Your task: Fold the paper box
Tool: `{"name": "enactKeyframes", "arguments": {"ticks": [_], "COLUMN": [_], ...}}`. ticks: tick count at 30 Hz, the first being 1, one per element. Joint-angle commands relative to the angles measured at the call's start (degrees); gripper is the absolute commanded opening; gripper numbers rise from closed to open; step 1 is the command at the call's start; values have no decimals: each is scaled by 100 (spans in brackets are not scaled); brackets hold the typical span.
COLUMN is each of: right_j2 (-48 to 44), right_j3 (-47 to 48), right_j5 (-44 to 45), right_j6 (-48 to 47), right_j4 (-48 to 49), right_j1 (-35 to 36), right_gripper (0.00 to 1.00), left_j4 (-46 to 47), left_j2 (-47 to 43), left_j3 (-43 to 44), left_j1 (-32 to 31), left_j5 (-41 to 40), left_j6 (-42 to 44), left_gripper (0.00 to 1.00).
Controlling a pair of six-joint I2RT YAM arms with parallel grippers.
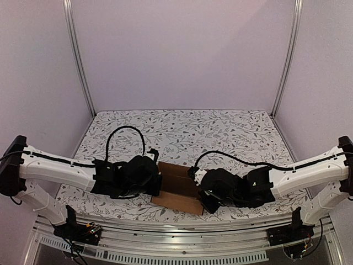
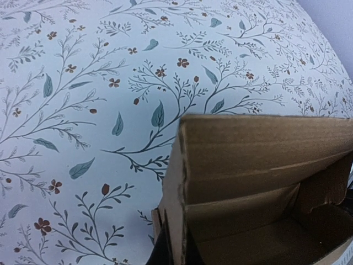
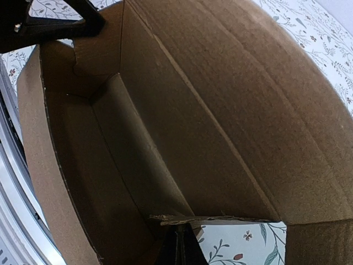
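Observation:
The paper box (image 1: pixel 179 187) is a brown, partly raised carton, open at the top, lying between my two arms near the table's front. My left gripper (image 1: pixel 158 185) is at the box's left end. In the left wrist view its black fingers (image 2: pixel 165 251) are shut on the box's (image 2: pixel 259 165) end wall, one finger on each side. My right gripper (image 1: pixel 199 192) is at the right end. In the right wrist view the box's inside (image 3: pixel 165 121) fills the frame, and the right gripper (image 3: pixel 185 245) is shut on the edge of an end flap. The left gripper's tip (image 3: pixel 49 16) shows at the far end.
A floral tablecloth (image 1: pixel 220 132) covers the table. A metal rail (image 1: pixel 182 234) runs along the near edge, and pale walls with upright metal posts (image 1: pixel 80 61) enclose the back and sides. Black cables (image 1: pixel 124 135) loop above both wrists.

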Motion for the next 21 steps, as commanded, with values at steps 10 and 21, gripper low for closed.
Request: {"name": "enactKeyframes", "arguments": {"ticks": [10,21], "right_j2": [-583,-903], "right_j3": [121,-108], "right_j5": [-420,-1220], "right_j6": [-307,-412], "right_j4": [132,260], "right_j1": [22,187], "right_gripper": [0,0], "left_j4": [-175,-200], "left_j2": [7,39], "left_j3": [29,45], "left_j1": [-182,-184], "left_j5": [-94,-156], "left_j6": [-18,-70], "left_gripper": [0,0]}}
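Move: The box's folded-in right end flap is right at the right hand's shut fingertips, some 1 cm to their left and level with them fore and aft. The middle of the front wall lies roughly 9 cm left and 4 cm back of that hand, 3 cm lower; the back wall's middle about 8 cm left and 6 cm ahead, level in height. From the left hand the right end flap is about 16 cm to the right and 3 cm back, at about its height. The box's right end flap is left behind as the shut right fingers, after a brief stay, lift off it nearly 5 cm, then draw back about 2.5 cm and slightly left over the box's front side, the hand rolling and turning counter-clockwise some 10 degrees. The left hand stays in place, still pinching the box's left end. ##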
